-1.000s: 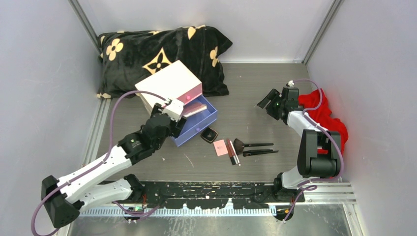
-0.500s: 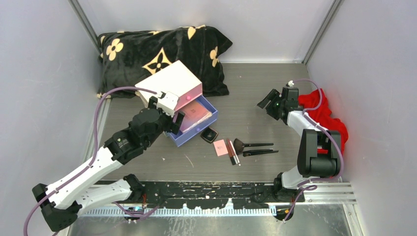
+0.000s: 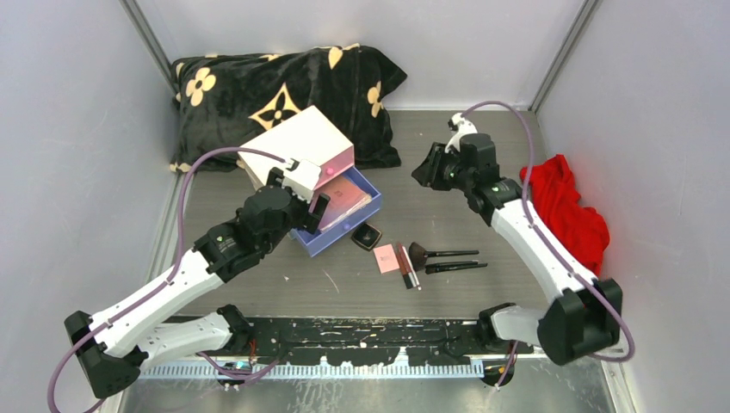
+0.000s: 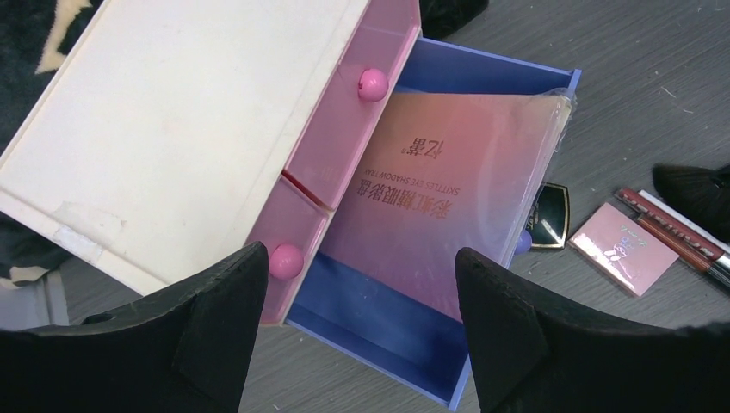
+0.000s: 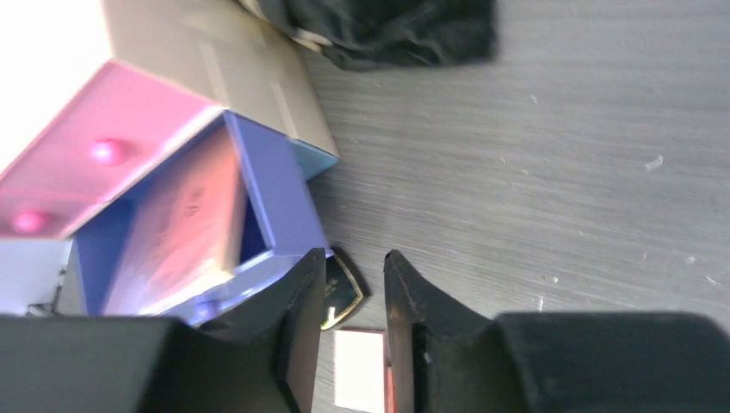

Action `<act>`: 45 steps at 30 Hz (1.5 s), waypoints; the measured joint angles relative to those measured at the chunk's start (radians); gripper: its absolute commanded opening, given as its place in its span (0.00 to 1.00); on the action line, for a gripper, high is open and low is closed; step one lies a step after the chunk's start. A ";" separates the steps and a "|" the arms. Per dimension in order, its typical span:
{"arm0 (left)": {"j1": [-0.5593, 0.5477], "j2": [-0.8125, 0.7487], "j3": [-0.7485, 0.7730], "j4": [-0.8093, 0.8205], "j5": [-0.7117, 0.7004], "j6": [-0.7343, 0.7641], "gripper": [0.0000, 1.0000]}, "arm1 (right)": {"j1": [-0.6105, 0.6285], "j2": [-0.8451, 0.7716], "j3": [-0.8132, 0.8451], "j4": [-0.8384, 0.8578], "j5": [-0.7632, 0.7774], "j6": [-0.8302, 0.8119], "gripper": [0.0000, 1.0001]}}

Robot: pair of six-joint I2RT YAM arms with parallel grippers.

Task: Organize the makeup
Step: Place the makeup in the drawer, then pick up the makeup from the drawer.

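Observation:
The flat iridescent pink palette (image 3: 346, 194) (image 4: 456, 198) lies in the pulled-out blue drawer (image 3: 340, 231) (image 4: 387, 323). My left gripper (image 3: 303, 205) (image 4: 360, 258) hangs open just above the drawer's near end, holding nothing. On the table right of the drawer lie a black compact (image 3: 368, 236) (image 5: 343, 291), a pink compact (image 3: 386, 257) (image 4: 624, 258), slim tubes (image 3: 408, 267) and two black-handled brushes (image 3: 448, 260). My right gripper (image 3: 428, 168) (image 5: 355, 258) hovers high behind them, its jaws a narrow gap apart and empty.
The white chest (image 3: 293, 146) with pink drawers (image 4: 344, 129) stands tilted against a black flowered pillow (image 3: 275, 86) at the back left. A red cloth (image 3: 568, 206) lies by the right wall. Grey walls close in the table on three sides.
My right arm swung from beside the red cloth up and left over the table's back middle, its jaws narrowing. The left gripper drew back from the palette, which now rests in the blue drawer.

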 measured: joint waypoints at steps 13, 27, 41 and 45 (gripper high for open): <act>0.005 -0.001 0.000 0.040 -0.013 0.000 0.79 | 0.200 -0.029 0.102 -0.092 -0.085 -0.030 0.01; 0.019 -0.001 -0.010 0.045 -0.019 0.000 0.79 | 0.348 0.035 0.131 -0.122 -0.106 -0.033 0.01; 0.046 -0.032 -0.040 0.050 -0.020 -0.001 0.80 | 0.386 0.137 0.130 -0.121 -0.106 -0.029 0.01; 0.049 -0.044 -0.041 0.051 -0.020 -0.002 0.80 | 0.386 0.167 0.130 -0.113 -0.103 -0.029 0.01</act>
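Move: The eyeshadow palette, lying in the open blue drawer, is some 22 cm to the right hand's left, level with it in reach and about 9 cm lower. The black compact on the table lies roughly 14 cm left and 5 cm back from that hand, and the pink box about 8 cm left and 12 cm back, both some 19 cm below. From the left hand the palette is about 9 cm ahead, 9 cm right and 15 cm below. Towards the palette in the blue drawer, the right hand swings about 14 cm left and 8 cm back, first rising some 7 cm, then sinking to slightly below its starting height. Its fingers shut early on nothing, and the wrist turns nearly 30 degrees counter-clockwise, tipping down a little; no touch on the palette can be seen. The left hand stays open, drifting about 2 cm left. ##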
